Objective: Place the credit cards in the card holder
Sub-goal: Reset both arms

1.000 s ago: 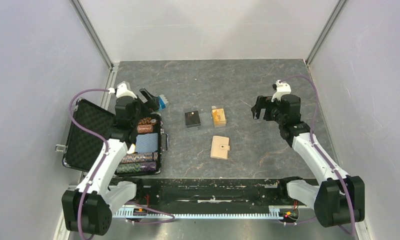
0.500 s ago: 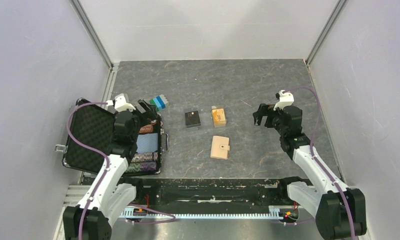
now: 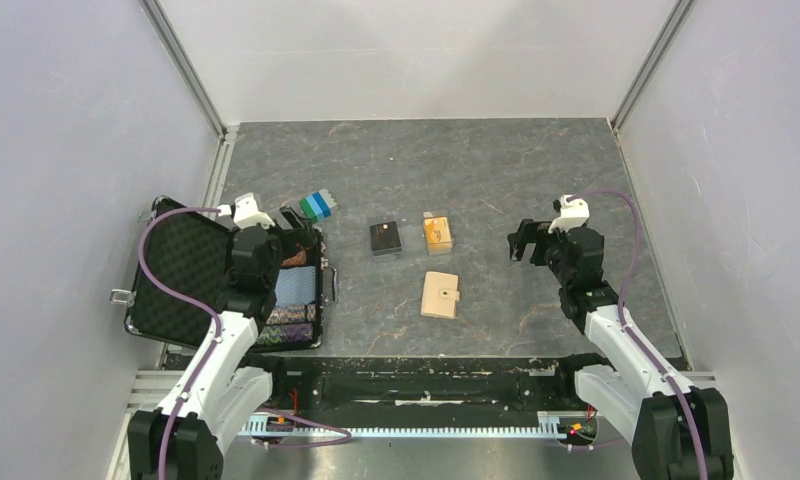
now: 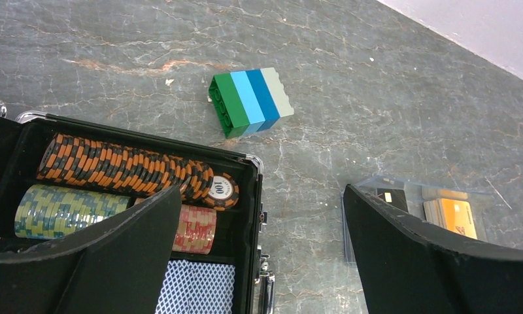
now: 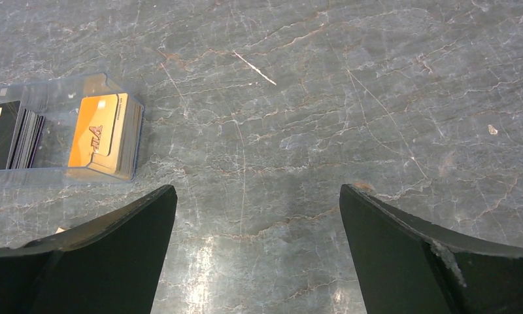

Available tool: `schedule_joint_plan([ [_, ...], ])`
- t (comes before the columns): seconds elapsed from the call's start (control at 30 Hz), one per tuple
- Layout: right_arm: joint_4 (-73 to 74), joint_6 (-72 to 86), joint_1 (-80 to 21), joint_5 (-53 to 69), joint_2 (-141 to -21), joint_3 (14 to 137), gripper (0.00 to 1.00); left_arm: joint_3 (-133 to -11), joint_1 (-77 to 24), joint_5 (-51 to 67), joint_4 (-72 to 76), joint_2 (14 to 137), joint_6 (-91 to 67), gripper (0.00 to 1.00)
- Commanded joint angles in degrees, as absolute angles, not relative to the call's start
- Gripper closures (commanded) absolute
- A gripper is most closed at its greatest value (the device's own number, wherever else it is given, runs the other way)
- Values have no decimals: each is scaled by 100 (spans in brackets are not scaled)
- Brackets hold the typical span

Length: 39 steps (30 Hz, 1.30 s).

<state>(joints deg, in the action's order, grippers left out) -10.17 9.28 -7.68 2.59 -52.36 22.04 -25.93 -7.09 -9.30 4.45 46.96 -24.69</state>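
Note:
The card holder (image 3: 440,294), a tan wallet with a snap tab, lies shut at the table's middle front. Behind it the credit cards (image 3: 437,233) form an orange-topped stack (image 5: 104,134) inside a clear plastic box, also seen at the left wrist view's right edge (image 4: 456,216). My left gripper (image 3: 294,220) hangs open over the right rim of the chip case, empty (image 4: 260,196). To the right of the cards, my right gripper (image 3: 520,243) is open above bare table, with nothing between its fingers (image 5: 257,190).
An open black chip case (image 3: 191,262) with poker chips (image 4: 115,169) and a blue-backed deck lies at the left. A green, blue and grey brick block (image 4: 251,101) sits behind it. A stack of black cards (image 3: 384,238) stands beside the orange one. Walls close in the table.
Both arms have drawn back toward the near edge. The left gripper left the brick block and now hangs over the case rim. The right gripper slid back. Both stayed open.

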Motion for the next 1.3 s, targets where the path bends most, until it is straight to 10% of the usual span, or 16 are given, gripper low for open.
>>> schedule_joint_plan([
  [0.0, -1362, 808, -754, 171, -5263, 2206, 2, -2549, -677, -1163, 668, 4623, -2193, 0],
  [1.27, -5941, -699, -755, -1645, -6505, -296, 2, -1970, -677, -676, 2493, 6336, -554, 0],
])
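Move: Neither gripper holds or goes for anything. The closed card holder lies about 26 cm right of the left hand, 9 cm back and 16 cm below; the open chip case is some 6 cm left and 8 cm back, the block stack 12 cm ahead and 1 cm right. From the right hand the card holder is roughly 16 cm left, 8 cm back and 12 cm below, the yellow cards 16 cm left and 6 cm ahead. The left hand heads down towards the chip case, slowly then faster, about 7 cm in all, its left side rolling up some 15 degrees. Meanwhile the right hand swings right, away from the yellow cards, by 6.5 cm while sinking 8 cm and drawing back 3, then lifts about 2 cm and eases forward; it rolls left side down and turns clockwise. Both grippers stay wide open. ##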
